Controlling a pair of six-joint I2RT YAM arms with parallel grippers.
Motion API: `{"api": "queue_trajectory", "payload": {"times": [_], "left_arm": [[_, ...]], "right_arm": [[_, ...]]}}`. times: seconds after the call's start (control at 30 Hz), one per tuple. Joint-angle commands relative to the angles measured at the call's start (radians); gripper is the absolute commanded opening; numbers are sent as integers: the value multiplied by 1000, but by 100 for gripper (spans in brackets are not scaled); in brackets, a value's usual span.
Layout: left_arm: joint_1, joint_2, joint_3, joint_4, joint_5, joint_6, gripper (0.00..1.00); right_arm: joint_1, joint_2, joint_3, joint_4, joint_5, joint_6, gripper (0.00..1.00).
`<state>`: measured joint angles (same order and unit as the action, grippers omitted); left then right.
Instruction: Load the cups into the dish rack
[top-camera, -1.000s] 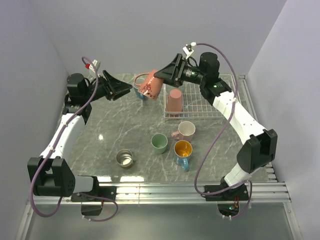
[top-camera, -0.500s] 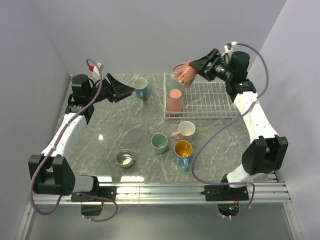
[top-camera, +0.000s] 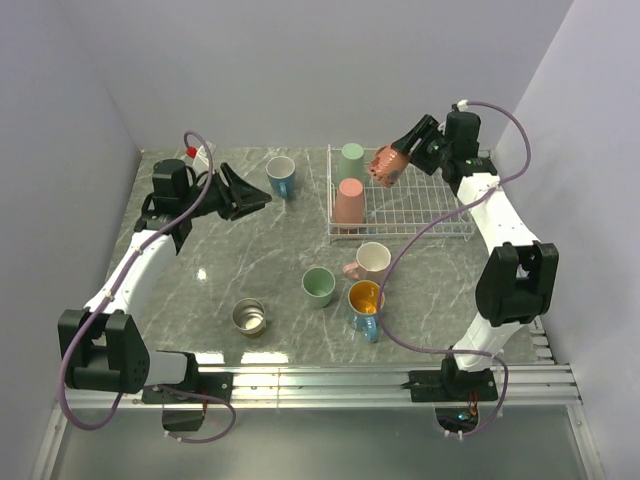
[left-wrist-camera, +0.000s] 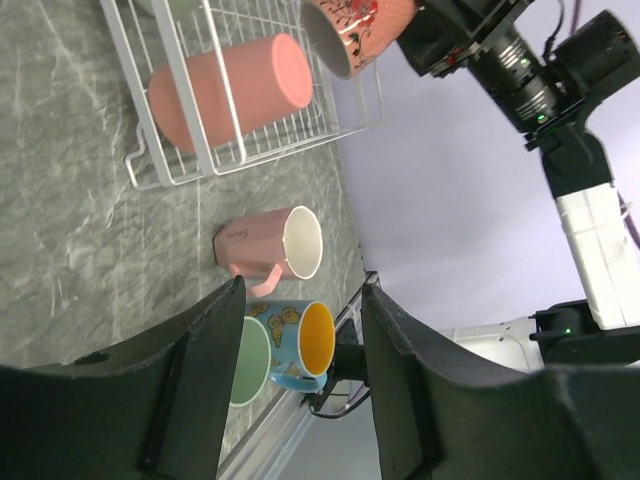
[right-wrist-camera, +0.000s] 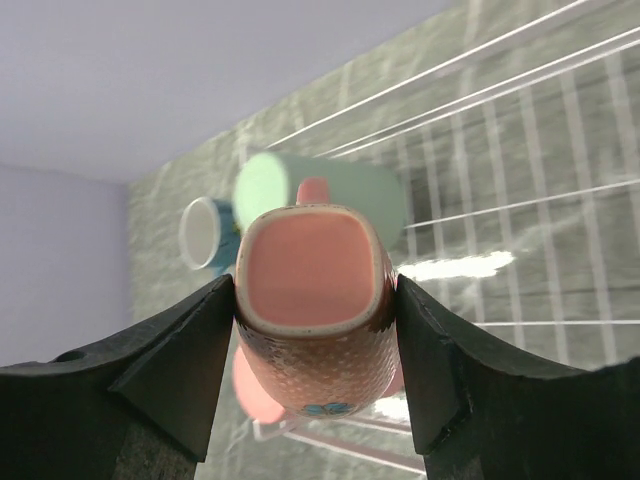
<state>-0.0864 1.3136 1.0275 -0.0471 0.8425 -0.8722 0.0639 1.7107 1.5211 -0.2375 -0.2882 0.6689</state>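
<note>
My right gripper (top-camera: 403, 152) is shut on a brownish-pink patterned cup (top-camera: 384, 166), tilted in the air above the back of the white dish rack (top-camera: 440, 232). In the right wrist view the fingers press both sides of this cup (right-wrist-camera: 313, 320). A mint green cup (top-camera: 351, 159) and a salmon pink cup (top-camera: 349, 201) stand upside down in the rack's left end. My left gripper (top-camera: 258, 197) is open and empty, just left of a blue cup (top-camera: 282, 177) on the table; its view (left-wrist-camera: 303, 300) shows nothing between the fingers.
In front of the rack on the marble table stand a pale pink mug (top-camera: 372, 262), a mint green cup (top-camera: 319, 286), a blue mug with an orange inside (top-camera: 366, 301) and a steel cup (top-camera: 248, 317). Walls close in left, back and right.
The right arm carried the patterned cup from beside the blue cup rightward to above the rack. The left gripper moved down and its jaws narrowed a little.
</note>
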Motion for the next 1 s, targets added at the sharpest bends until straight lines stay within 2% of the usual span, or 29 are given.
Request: {"api": "queue_trajectory", "payload": {"times": [0.0,0.23,0.37,0.53,0.7,0.97], "left_arm": [[-1,-33,-6,-17,-10,45,55],[-1,-16,3,-50,-23,81,54],[-1,-8,9,-74,-40,107,54],[-1,-7,32,-140,-57,139,53],[-1,-19,22,-172,-72,170,53],[-1,-16,16,-209,-71,179,51]], "right_arm": [[2,1,120,60,121,-63,0],[59,47,160,50,285,-153,0],[140,121,217,32,434,-239,0],[189,191,281,38,614,-265,0],[192,289,349,14,682,-256,0],[192,323,281,99,753,-224,0]]}}
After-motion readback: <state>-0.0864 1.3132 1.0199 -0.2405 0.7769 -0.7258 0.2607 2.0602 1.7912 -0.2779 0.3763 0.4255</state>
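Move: The patterned cup is already in the right fingers. Its free spot in the dish rack is about 9 cm ahead of the right hand, straight in line, and some 18 cm below. The upturned green cup stands about 11 cm left and 7 cm ahead, the upturned red cup 11 cm left and 6 cm back, both some 16 cm lower. From the empty left hand that spot is roughly 34 cm right, 25 cm ahead and 19 cm below. Still pinching the patterned cup near its base, the right hand carries it about 7 cm forward, nearly level at first with a short swing right and back, then sinks some 8 cm towards the free rack spot beside the green cup. The wrist rolls left side down by some 30 degrees and turns clockwise, tipping the fingers farther down. The empty left hand sinks about 4 cm, staying open. ##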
